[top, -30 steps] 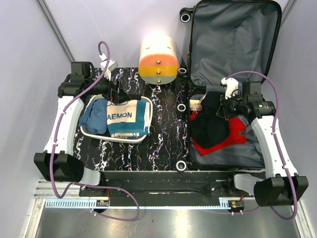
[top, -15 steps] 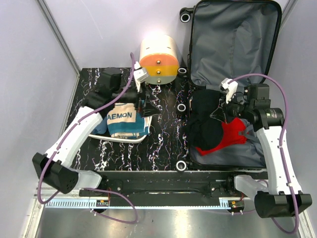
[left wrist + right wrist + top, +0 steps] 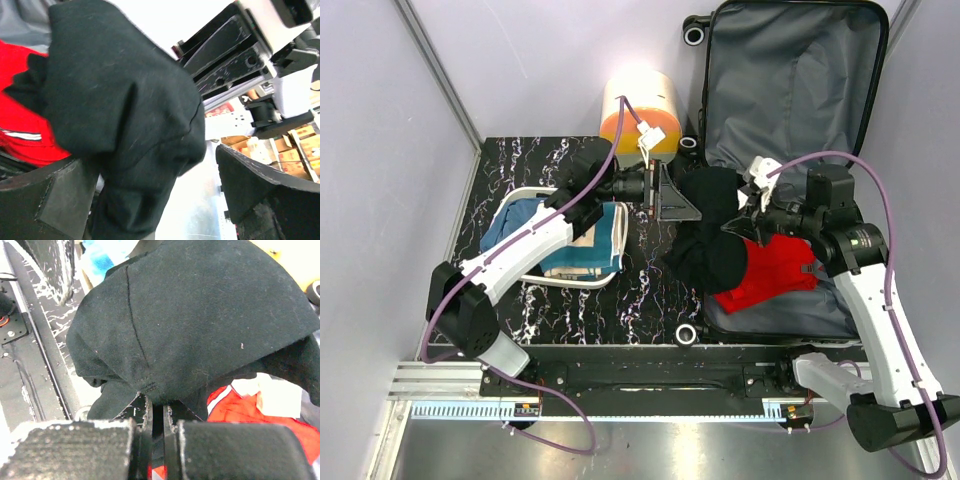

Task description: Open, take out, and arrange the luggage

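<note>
The luggage (image 3: 790, 90) lies open at the right, its grey-lined lid leaning back. A red garment (image 3: 775, 275) rests in the lower half. My right gripper (image 3: 735, 228) is shut on a black garment (image 3: 715, 245), which hangs over the luggage's left edge. In the right wrist view the black garment (image 3: 190, 315) bunches above the closed gripper (image 3: 157, 425), with the red garment (image 3: 240, 410) below. My left gripper (image 3: 677, 203) is open beside the black cloth. The left wrist view shows the black garment (image 3: 125, 115) hanging between the wide-apart fingers (image 3: 45, 200), nearer the left one.
A white tray (image 3: 552, 280) at the left holds a blue cloth and a folded striped cloth with lettering. A cream-and-orange cylindrical box (image 3: 625, 105) stands behind the left arm. The luggage wheels (image 3: 686, 334) line the middle of the black marbled table.
The left arm swung from over the tray to the right, up to the black garment. The right gripper carried the black garment up and left, off the red one.
</note>
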Motion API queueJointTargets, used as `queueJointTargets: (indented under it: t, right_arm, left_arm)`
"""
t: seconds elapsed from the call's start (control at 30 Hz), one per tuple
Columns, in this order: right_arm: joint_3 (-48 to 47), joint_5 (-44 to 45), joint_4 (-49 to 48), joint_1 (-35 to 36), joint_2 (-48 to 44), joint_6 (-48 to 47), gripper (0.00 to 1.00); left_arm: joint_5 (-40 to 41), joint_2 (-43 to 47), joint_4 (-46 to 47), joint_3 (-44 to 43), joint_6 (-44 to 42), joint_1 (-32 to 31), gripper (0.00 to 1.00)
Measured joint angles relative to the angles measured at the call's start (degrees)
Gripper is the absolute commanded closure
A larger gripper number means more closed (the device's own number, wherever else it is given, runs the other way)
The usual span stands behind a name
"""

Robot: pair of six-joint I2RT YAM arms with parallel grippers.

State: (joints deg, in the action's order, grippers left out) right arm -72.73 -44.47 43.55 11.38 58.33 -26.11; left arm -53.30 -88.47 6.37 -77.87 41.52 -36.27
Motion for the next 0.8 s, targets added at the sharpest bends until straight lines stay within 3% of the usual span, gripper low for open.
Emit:
queueJointTargets:
  t: [0.17, 0.27, 0.3, 0.4, 0.43, 0.47, 0.53, 0.57, 0.63, 0.8]
  right_arm:
    - [0.4, 0.0, -2.8, 4.0, 0.7, 0.0, 1.00]
    - [0.7, 0.1, -3.8, 5.8, 0.8, -0.2, 1.00]
    - [0.7, 0.3, -4.2, 6.6, 0.9, -0.5, 1.00]
    - [0.8, 0.7, -5.9, 8.9, 1.3, -1.3, 1.00]
    - [0.8, 0.9, -6.3, 9.4, 1.4, -1.4, 1.00]
    - [0.8, 1.3, -6.6, 9.8, 1.6, -1.5, 0.79]
    - [1.1, 1.8, -7.6, 10.3, 2.1, -1.4, 0.50]
    - [1.3, 1.9, -8.2, 10.5, 2.5, -1.1, 0.22]
    - [1.4, 2.4, -9.7, 10.8, 3.2, -0.3, 0.01]
    - [1.5, 6.7, -13.2, 10.8, 3.5, 2.6, 0.00]
  left_arm:
    - [-0.6, -0.1, 4.3, 0.2, 3.7, -1.5, 0.01]
    - [-0.6, -0.2, 5.0, 0.4, 4.7, -1.6, 0.40]
    - [-0.7, -0.2, 5.1, 0.5, 5.1, -1.5, 0.64]
    - [-1.0, -0.2, 4.5, 0.5, 4.6, -1.2, 0.84]
    - [-1.1, -0.2, 4.0, 0.5, 4.3, -0.9, 1.00]
    - [-1.4, -0.1, 3.5, 0.5, 3.8, -0.7, 1.00]
    - [-2.2, 0.3, 2.4, 1.1, 3.0, 1.0, 1.00]
    - [-2.7, 0.8, 2.0, 1.7, 2.8, 1.9, 1.00]
    - [-4.3, 2.4, -1.1, 3.7, 1.0, 4.6, 1.00]
    - [-5.3, 6.8, -18.2, 6.0, -11.9, 15.0, 1.00]
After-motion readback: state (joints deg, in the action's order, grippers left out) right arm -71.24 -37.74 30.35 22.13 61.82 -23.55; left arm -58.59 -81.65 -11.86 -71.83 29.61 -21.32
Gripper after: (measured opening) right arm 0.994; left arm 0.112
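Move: The black garment hangs from the closed right fingers, its middle about 4 cm left of that hand and 5 cm lower; the open left gripper waits some 8 cm left of it and 4 cm ahead. From the left hand the garment's middle lies 4 cm back, 5 cm right and 7 cm lower. The red garment is some 11 cm back, 20 cm right and 21 cm below, and the white tray 26 cm left, 5 cm back and 23 cm below. The left fingers shut on the upper part of the black garment while the right hand, still pinching it, feeds it about 5 cm to the left, turning some 10 degrees counter-clockwise. Only then do the right fingers open wide and let go, easing forward a little. The left hand keeps its pinch and swings about 10 cm left towards the tray, sinking some 5 cm and going slightly forward. ##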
